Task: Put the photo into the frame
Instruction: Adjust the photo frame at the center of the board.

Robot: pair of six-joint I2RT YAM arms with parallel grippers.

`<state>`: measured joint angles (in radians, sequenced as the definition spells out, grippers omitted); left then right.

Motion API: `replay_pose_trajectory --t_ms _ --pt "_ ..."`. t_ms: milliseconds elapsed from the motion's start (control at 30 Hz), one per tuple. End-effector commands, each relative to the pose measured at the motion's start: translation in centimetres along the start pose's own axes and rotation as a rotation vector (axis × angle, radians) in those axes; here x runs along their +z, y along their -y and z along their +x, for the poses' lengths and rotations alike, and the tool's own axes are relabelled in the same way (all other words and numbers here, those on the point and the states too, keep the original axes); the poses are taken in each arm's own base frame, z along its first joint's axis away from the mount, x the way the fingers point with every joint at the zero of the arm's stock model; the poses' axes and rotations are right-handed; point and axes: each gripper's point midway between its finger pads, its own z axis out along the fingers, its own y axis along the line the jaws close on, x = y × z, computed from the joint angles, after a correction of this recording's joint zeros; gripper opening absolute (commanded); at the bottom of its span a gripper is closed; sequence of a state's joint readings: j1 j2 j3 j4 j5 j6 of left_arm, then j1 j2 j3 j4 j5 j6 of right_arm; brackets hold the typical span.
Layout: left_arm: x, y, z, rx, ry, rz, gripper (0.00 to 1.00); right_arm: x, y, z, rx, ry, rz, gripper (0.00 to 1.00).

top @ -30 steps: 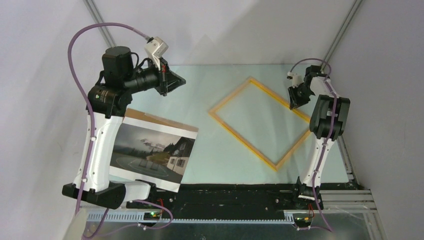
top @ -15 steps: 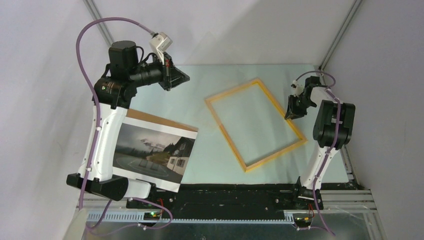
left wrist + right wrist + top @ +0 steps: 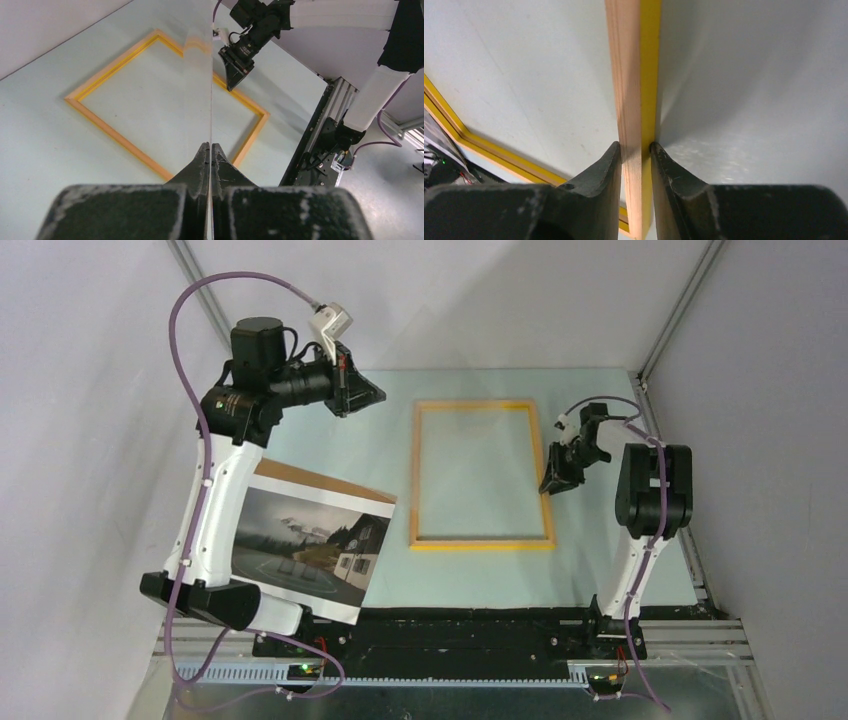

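Note:
The frame (image 3: pixel 481 543), thin yellow-orange wood, lies flat mid-table with its sides square to the table edges. My right gripper (image 3: pixel 553 483) is shut on its right rail (image 3: pixel 634 75), one finger on either side of the wood. The photo (image 3: pixel 305 540), a dark misty landscape with a white house, lies at the near left on a brown backing board (image 3: pixel 300 475), partly under my left arm. My left gripper (image 3: pixel 372 395) hovers left of the frame's far corner, shut on a thin clear sheet (image 3: pixel 210 90) seen edge-on. The left wrist view shows the frame (image 3: pixel 112 131) below and the right gripper (image 3: pixel 232 84).
The right arm's upright link (image 3: pixel 655 490) stands just right of the frame. A black base rail (image 3: pixel 450 625) runs along the table's near edge. Metal corner posts (image 3: pixel 680 310) rise at the back against the grey walls.
The right gripper has swung the frame from a diamond tilt to square with the table and drawn it leftward. The left gripper with the clear sheet has shifted slightly right and back.

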<state>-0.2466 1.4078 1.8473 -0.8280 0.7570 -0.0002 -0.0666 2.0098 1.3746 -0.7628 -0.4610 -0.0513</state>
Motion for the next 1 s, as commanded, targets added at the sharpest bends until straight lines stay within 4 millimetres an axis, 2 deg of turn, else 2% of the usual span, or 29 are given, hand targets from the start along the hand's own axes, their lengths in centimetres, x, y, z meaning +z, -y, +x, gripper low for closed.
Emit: replay_pose_trajectory --t_ms 0,33,200,267,300,367,533,733,800,967 --pt "-0.5 1.6 -2.9 0.072 0.078 0.053 0.00 0.4 -2.7 1.6 -0.017 -0.047 -0.027 0.14" --pt "-0.4 1.6 -2.9 0.072 0.077 0.057 0.00 0.7 -3.5 1.9 -0.040 -0.058 -0.031 0.14" --pt "-0.3 1.6 -3.0 0.078 0.078 0.062 0.00 1.4 -5.0 2.8 -0.075 -0.072 -0.040 0.16" --pt "-0.2 1.6 -2.9 0.078 0.076 0.067 0.00 1.2 -5.5 3.1 -0.087 -0.066 -0.046 0.30" --pt "-0.2 1.8 -2.9 0.077 0.074 0.077 0.00 1.2 -5.6 3.2 -0.093 -0.059 -0.052 0.44" --pt "-0.1 1.8 -2.6 0.101 0.069 0.095 0.00 0.2 -6.2 2.5 -0.129 -0.015 -0.068 0.54" --pt "-0.1 2.5 -1.8 0.129 0.058 0.149 0.00 -5.6 -7.9 -0.5 -0.355 0.178 -0.137 0.61" --pt "-0.2 3.4 -1.5 0.166 0.057 0.184 0.00 -13.4 -9.5 -0.7 -0.613 0.322 -0.211 0.69" --pt "-0.1 3.9 -1.3 0.186 0.056 0.200 0.00 -15.7 -10.8 -0.3 -0.700 0.368 -0.218 0.70" --pt "0.1 5.8 0.1 0.247 0.039 0.237 0.00 -22.7 -15.5 -0.5 -0.927 0.586 -0.230 0.73"
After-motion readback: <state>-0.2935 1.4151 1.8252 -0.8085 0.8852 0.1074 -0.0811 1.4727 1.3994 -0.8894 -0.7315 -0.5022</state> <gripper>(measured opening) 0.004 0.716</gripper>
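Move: The right gripper's fingers still straddle the photo frame's right-hand rail, with the frame's middle about 20 cm to their left, 8 cm ahead and nearly level. The photo and the brown backing board beneath it lie farther off, some 75 cm to the left and 18 cm back. From the high, shut left gripper, the frame's middle is roughly 28 cm right, 14 cm ahead and 40 cm below. Keep the right gripper on the frame's right rail and drag it low over the table, left and a bit back, about 6 cm. Then open the fingers, come free of the rail and lift some 20 cm straight up, easing back right a little and swinging the fingertips forward and up about 40 degrees. Bring the shut left gripper slightly right and back, turning it some 10 degrees clockwise. ##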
